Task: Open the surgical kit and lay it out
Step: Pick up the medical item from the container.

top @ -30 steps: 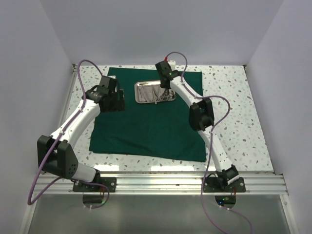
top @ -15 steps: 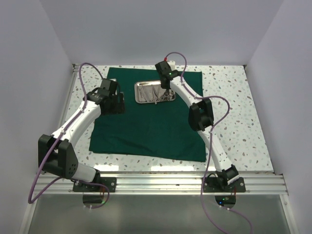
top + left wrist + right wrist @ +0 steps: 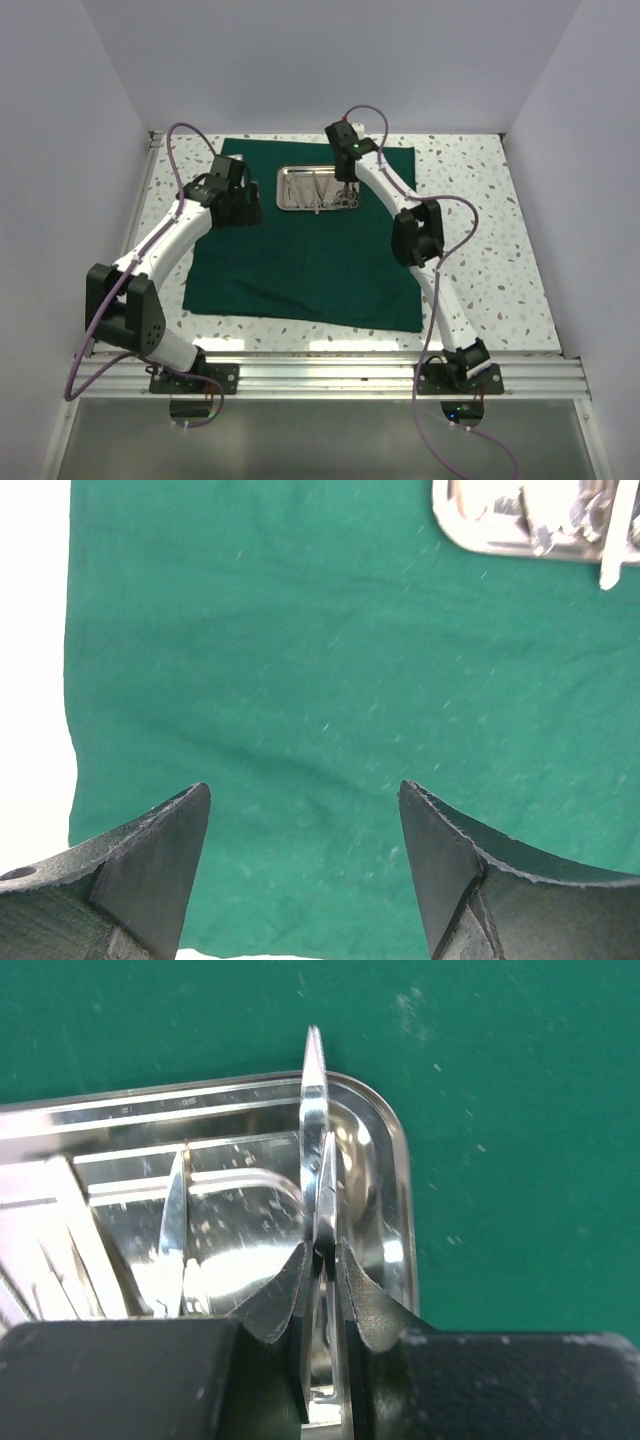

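The dark green cloth [image 3: 300,250] lies spread flat on the table. The shiny steel tray [image 3: 290,200] sits on its far part and holds several thin silver instruments [image 3: 315,188]. My right gripper [image 3: 347,186] is over the tray's right end. In the right wrist view it [image 3: 322,1252] is shut on a thin pointed silver instrument [image 3: 314,1090] standing on edge above the tray [image 3: 395,1190]. My left gripper [image 3: 236,208] is open and empty over the cloth's left part [image 3: 300,680], its fingers [image 3: 165,845] apart. The tray [image 3: 490,535] shows at the top right of the left wrist view.
The speckled white tabletop [image 3: 500,230] surrounds the cloth. Pale walls enclose the table at the left, back and right. A metal rail [image 3: 330,375] runs along the near edge by the arm bases.
My right gripper has shifted slightly right and farther back over the tray. The instruments in the tray look more spread out. The left arm has shifted a little.
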Available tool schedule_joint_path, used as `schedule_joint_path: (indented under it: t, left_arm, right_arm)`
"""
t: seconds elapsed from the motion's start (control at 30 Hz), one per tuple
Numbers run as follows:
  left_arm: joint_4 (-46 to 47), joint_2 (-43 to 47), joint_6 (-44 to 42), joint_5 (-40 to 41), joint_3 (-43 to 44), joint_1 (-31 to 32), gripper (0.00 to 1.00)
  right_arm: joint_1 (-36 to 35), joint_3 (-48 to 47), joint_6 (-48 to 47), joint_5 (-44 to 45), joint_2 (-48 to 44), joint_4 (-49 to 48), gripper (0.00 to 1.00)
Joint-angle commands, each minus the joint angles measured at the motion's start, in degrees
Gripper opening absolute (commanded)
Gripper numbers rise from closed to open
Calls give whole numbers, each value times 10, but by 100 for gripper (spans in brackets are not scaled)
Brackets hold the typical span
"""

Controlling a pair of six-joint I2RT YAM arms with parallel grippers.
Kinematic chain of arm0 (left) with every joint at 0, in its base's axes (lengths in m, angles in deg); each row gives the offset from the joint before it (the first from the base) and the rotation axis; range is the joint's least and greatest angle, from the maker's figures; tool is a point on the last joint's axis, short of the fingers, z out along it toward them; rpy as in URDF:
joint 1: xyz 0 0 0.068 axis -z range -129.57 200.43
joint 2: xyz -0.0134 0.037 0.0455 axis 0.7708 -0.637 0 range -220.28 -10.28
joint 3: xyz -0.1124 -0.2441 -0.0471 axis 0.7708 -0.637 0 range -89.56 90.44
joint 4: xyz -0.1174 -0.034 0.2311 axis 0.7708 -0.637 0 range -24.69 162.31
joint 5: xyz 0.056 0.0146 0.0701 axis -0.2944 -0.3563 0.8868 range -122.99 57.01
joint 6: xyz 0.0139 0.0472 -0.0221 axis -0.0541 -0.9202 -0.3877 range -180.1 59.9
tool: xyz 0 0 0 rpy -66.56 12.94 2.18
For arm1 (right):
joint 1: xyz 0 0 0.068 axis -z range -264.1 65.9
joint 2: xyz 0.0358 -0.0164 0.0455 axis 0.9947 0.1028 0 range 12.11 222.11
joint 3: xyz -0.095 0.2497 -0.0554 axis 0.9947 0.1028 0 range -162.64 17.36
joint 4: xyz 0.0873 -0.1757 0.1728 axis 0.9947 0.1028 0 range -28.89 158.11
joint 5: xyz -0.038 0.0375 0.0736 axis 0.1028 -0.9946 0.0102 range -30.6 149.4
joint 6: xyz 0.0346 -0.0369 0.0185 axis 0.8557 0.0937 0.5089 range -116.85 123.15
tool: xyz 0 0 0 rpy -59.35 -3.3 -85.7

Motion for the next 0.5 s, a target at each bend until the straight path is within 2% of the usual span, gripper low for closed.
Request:
schedule_joint_path:
  t: [0.0, 0.27, 0.37, 0.47]
  left_arm:
    - [39, -15, -15, -11, 42, -4, 80]
    - [72, -51, -30, -29, 67, -4, 80]
    - [83, -58, -36, -37, 67, -4, 80]
    - [94, -61, -42, -40, 63, -4, 80]
  right_arm:
    - [7, -3, -6, -24, -91, 26, 0]
    - [8, 56, 7, -22, -200, 33, 0]
    - [7, 116, 20, -22, -239, 38, 0]
    - [6, 225, 46, -27, -312, 33, 0]
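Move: My right fingers are already shut on the medical item near the tray's right end, its middle some 2 cm back from and 2 cm below the grip. The tray's middle lies about 8 cm left, level fore and aft, 3 cm below; a second ringed instrument lies about 1 cm left and 1 cm ahead, and the long white-handled one about 7 cm left and 2 cm back. From my open left hand the medical item is some 20 cm ahead, 25 cm right and 10 cm lower. Keeping my pinch on the medical item, I raise my right hand quickly, nearly 14 cm straight up out of the tray at first, then also draw it back about 5 cm and slightly right, clear of the other instruments. Meanwhile my left hand, still wide open and empty, glides some 4 cm forward and a little right towards the tray. ##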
